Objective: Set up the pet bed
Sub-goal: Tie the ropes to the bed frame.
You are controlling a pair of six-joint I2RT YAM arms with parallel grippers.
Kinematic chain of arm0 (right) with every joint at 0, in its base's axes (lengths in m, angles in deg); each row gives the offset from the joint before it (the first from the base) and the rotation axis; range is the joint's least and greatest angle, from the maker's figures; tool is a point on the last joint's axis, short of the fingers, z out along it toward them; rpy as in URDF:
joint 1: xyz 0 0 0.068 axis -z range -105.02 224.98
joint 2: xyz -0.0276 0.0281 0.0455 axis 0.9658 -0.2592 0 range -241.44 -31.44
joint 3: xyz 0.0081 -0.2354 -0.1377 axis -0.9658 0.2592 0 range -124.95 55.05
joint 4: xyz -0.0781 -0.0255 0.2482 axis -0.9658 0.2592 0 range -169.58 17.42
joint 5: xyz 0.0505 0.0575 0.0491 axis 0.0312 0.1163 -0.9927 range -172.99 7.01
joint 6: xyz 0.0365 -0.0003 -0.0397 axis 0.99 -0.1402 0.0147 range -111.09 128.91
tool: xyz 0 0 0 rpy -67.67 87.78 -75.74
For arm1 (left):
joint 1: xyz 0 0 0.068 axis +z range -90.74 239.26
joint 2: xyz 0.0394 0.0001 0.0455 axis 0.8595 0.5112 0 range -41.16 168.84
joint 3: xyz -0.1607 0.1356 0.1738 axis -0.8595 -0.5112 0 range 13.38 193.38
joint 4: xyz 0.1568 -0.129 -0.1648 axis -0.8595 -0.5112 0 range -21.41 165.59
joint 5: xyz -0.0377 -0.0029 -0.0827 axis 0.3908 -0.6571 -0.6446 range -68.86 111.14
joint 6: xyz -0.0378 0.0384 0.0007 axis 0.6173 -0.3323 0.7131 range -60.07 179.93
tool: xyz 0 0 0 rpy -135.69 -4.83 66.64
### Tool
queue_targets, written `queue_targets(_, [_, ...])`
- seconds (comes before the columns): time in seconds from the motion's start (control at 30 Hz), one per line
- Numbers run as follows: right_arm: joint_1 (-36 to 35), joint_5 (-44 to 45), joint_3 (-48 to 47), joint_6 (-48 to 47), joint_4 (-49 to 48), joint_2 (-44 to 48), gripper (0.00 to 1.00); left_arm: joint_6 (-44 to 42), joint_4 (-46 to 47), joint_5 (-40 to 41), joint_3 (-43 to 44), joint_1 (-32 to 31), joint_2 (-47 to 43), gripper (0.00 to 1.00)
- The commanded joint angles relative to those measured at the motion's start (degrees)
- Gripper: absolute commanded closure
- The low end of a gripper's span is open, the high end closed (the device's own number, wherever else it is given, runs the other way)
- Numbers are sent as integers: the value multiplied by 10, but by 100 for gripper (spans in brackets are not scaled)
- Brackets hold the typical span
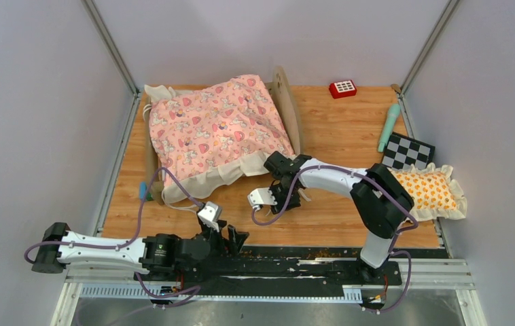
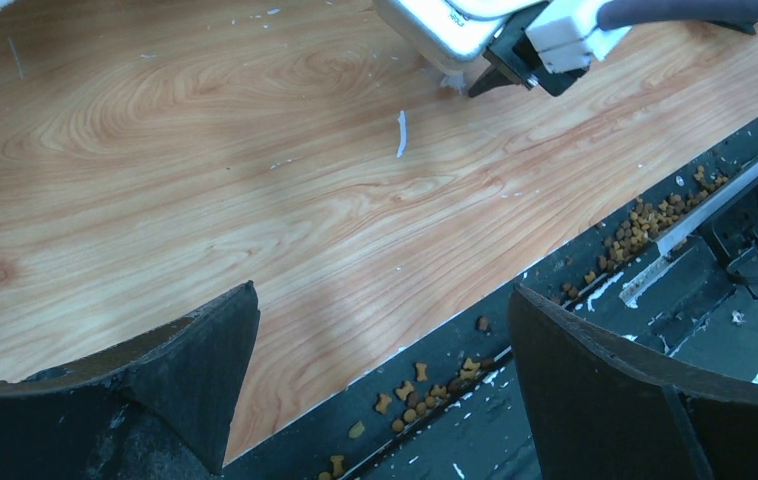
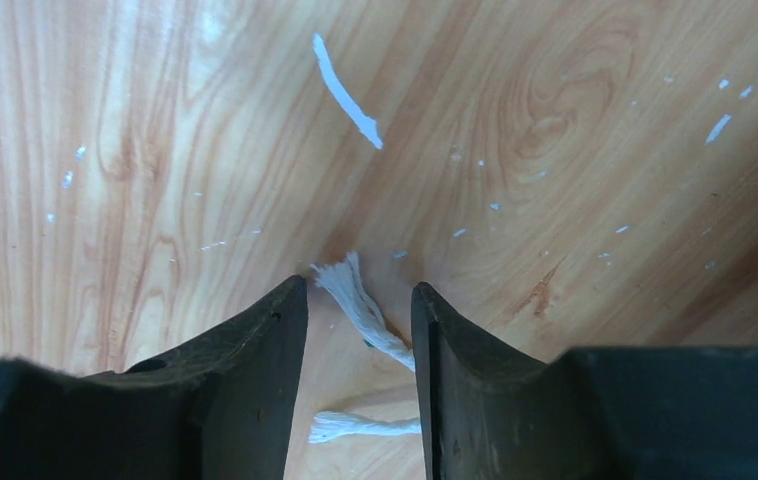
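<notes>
The pet bed (image 1: 289, 102) stands at the back left, its wooden headboard on the right side. A pink printed quilt (image 1: 214, 125) with a cream ruffle covers it and hangs over the near edge. My right gripper (image 1: 294, 197) points down at the table just in front of the bed's near right corner. In the right wrist view its jaws (image 3: 360, 287) stand a narrow gap apart, with two frayed white cord ends (image 3: 360, 300) lying between them, unclamped. My left gripper (image 1: 234, 238) lies low at the table's front edge, wide open (image 2: 383, 293) and holding nothing.
An orange-patterned frilled pillow (image 1: 431, 191) lies at the right edge, behind the right arm. A checkerboard card (image 1: 407, 151), a teal cylinder (image 1: 388, 127) and a red keypad toy (image 1: 342, 88) sit at the back right. Kibble (image 2: 425, 385) lies in the black front rail.
</notes>
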State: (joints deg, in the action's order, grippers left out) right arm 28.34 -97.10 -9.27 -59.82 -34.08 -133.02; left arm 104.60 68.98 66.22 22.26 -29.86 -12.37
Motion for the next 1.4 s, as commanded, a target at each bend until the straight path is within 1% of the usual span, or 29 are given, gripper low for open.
queue_targets(0.0, [12, 3, -29, -24, 23, -18, 59, 7, -9, 12, -4, 1, -16, 0])
queue_targets(0.07, [14, 4, -33, -25, 31, -26, 64, 8, -11, 12, -6, 1, -20, 0])
queue_targets(0.27, [19, -16, -47, -15, 41, -46, 98, 7, -5, 16, -8, 1, -17, 0])
queue_targets(0.4, [34, -73, -48, 14, 18, -24, 100, -27, 31, 19, -6, 1, -9, 0])
queue_targets(0.57, [49, -99, 17, 90, -100, 63, 100, -127, 111, 53, 6, 1, 16, 0])
queue_targets(0.7, [62, -121, 68, 152, -168, 122, 100, -238, 229, 75, -6, 1, 52, 0])
queue_targets(0.77, [70, -131, 88, 177, -193, 149, 100, -287, 335, 77, -23, 1, 83, 0])
queue_targets(0.9, [92, -146, 122, 240, -251, 200, 100, -356, 499, 74, -32, 4, 189, 3])
queue_targets(1.03, [112, -180, 134, 291, -279, 221, 100, -374, 638, 51, -4, 37, 364, 3])
queue_targets(1.1, [116, -183, 137, 310, -284, 226, 100, -409, 736, 49, 14, 45, 450, 3])
queue_targets(1.13, [118, -182, 137, 323, -286, 226, 100, -440, 793, 51, 23, 48, 495, 3])
queue_targets(1.17, [120, -181, 137, 333, -288, 226, 100, -462, 871, 52, 30, 53, 533, 3])
queue_targets(1.23, [122, -180, 137, 353, -291, 226, 100, -487, 978, 43, 42, 63, 615, 5])
queue_targets(1.3, [122, -181, 140, 377, -302, 228, 100, -499, 988, 34, 75, 70, 669, 4])
queue_targets(1.37, [122, -180, 148, 403, -321, 235, 100, -507, 988, 25, 103, 72, 702, 3])
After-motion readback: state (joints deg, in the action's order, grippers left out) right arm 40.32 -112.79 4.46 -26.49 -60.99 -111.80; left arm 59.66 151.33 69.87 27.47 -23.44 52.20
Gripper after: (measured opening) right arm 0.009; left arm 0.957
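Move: The rope end to be picked lies right at the right hand's half-open fingertips, about 1 cm below the hand point; the second rope end is some 4 cm to its right. The bed frame's near right corner stands about 10 cm ahead of the right hand and 1 cm to its right, with the cream cloth edge about 10 cm ahead and 5 cm left. From the left hand, that same first rope end lies roughly 8 cm forward, 13 cm right and 8 cm lower. The right hand eases barely a centimetre along the table and shuts its fingers on the rope end between them, then carries it up about 8 cm and a few centimetres forward towards the bed corner, its left side rolling up and the hand turning some 30 degrees clockwise. The left hand, wide open throughout, waits, then swings about 8 cm right and 6 cm forward towards the pinched rope, arching up some 3 cm and sinking back as its fingers tip up to nearly level; it touches nothing yet. ##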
